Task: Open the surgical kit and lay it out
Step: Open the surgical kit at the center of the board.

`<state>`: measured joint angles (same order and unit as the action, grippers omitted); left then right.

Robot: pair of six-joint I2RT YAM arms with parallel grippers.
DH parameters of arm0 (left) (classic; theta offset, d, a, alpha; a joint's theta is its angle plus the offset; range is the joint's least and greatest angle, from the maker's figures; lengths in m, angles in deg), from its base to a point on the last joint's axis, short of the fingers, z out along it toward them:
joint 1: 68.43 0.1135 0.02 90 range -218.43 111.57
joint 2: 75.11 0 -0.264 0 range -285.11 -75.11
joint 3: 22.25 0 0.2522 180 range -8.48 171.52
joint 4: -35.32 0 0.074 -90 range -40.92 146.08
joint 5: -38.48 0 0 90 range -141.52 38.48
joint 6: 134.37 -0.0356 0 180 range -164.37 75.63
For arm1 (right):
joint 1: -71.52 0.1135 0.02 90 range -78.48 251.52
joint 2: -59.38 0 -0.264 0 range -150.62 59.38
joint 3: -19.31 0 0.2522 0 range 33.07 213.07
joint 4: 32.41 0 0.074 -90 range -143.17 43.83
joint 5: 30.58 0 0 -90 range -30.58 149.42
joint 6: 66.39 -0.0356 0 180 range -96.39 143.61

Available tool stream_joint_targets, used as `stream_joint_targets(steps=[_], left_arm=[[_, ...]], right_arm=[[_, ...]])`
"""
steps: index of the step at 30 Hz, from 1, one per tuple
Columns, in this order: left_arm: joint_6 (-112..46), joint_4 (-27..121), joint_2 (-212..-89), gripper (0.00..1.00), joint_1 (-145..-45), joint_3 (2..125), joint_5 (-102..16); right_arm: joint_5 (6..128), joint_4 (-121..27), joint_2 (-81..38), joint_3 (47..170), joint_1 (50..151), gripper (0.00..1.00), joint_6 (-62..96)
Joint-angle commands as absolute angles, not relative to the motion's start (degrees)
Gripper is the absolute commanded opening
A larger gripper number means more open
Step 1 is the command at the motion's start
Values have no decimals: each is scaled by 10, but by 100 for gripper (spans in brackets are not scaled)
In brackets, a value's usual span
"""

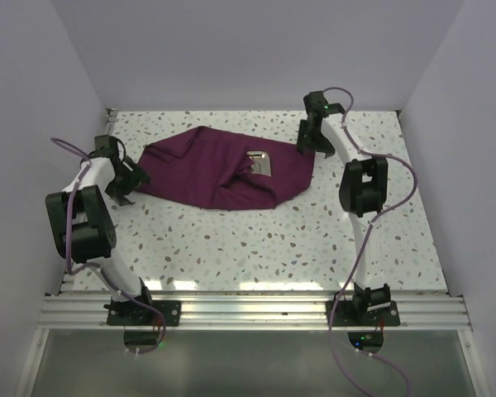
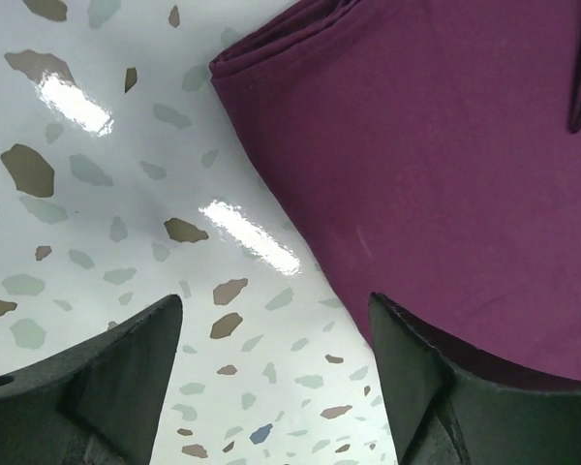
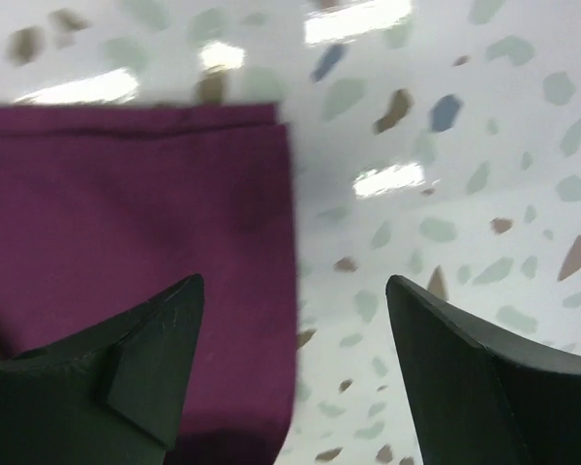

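Observation:
The surgical kit's maroon cloth wrap (image 1: 223, 174) lies spread and rumpled across the back middle of the table. A small shiny steel tray (image 1: 260, 161) peeks out of its folds, partly covered. My left gripper (image 1: 126, 192) hovers at the cloth's left corner, open, with bare table between its fingers and the cloth (image 2: 436, 165) under the right finger (image 2: 436, 387). My right gripper (image 1: 307, 147) stands open over the cloth's right edge (image 3: 136, 203), holding nothing. The instruments are hidden.
The speckled white tabletop (image 1: 264, 248) stretches in front of the cloth. White walls close in on three sides. An aluminium rail (image 1: 248, 310) with both arm bases runs along the near edge.

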<state>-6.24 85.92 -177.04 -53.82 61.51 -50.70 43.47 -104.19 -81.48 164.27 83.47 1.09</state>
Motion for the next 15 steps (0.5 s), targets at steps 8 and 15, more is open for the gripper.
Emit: stream_joint_targets(steps=[8,15], left_arm=[[-89,784,-1755,70,-561,661,-531],[-93,720,-1846,59,-616,748,-522]], right_arm=[[639,-985,-730,1670,981,81,-26],[626,-1015,-731,1649,988,79,-28]])
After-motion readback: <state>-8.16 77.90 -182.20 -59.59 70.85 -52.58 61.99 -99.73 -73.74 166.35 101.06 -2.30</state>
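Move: The flap folded over the kit tray's left half lies about 22 cm to the left of my right hand, 5 cm back and 5 cm below. The tray is about 19 cm left and 4 cm back, and the cloth's far right corner is almost beneath that hand, 2 cm ahead. For my left hand, the folded far-left flap's loose corner lies some 17 cm right and 11 cm ahead; the cloth's left corner is about 4 cm left and 3 cm ahead. I sweep my open right hand some 22 cm left from the cloth's right edge to above the tray's flap, lifting it about 9 cm and drawing back slightly while rolling its left side up and turning counter-clockwise. My left hand first lifts off a little, then reaches about 8 cm forward over the cloth towards the far-left flap, tips swinging outward, fingers partly closing on nothing. ##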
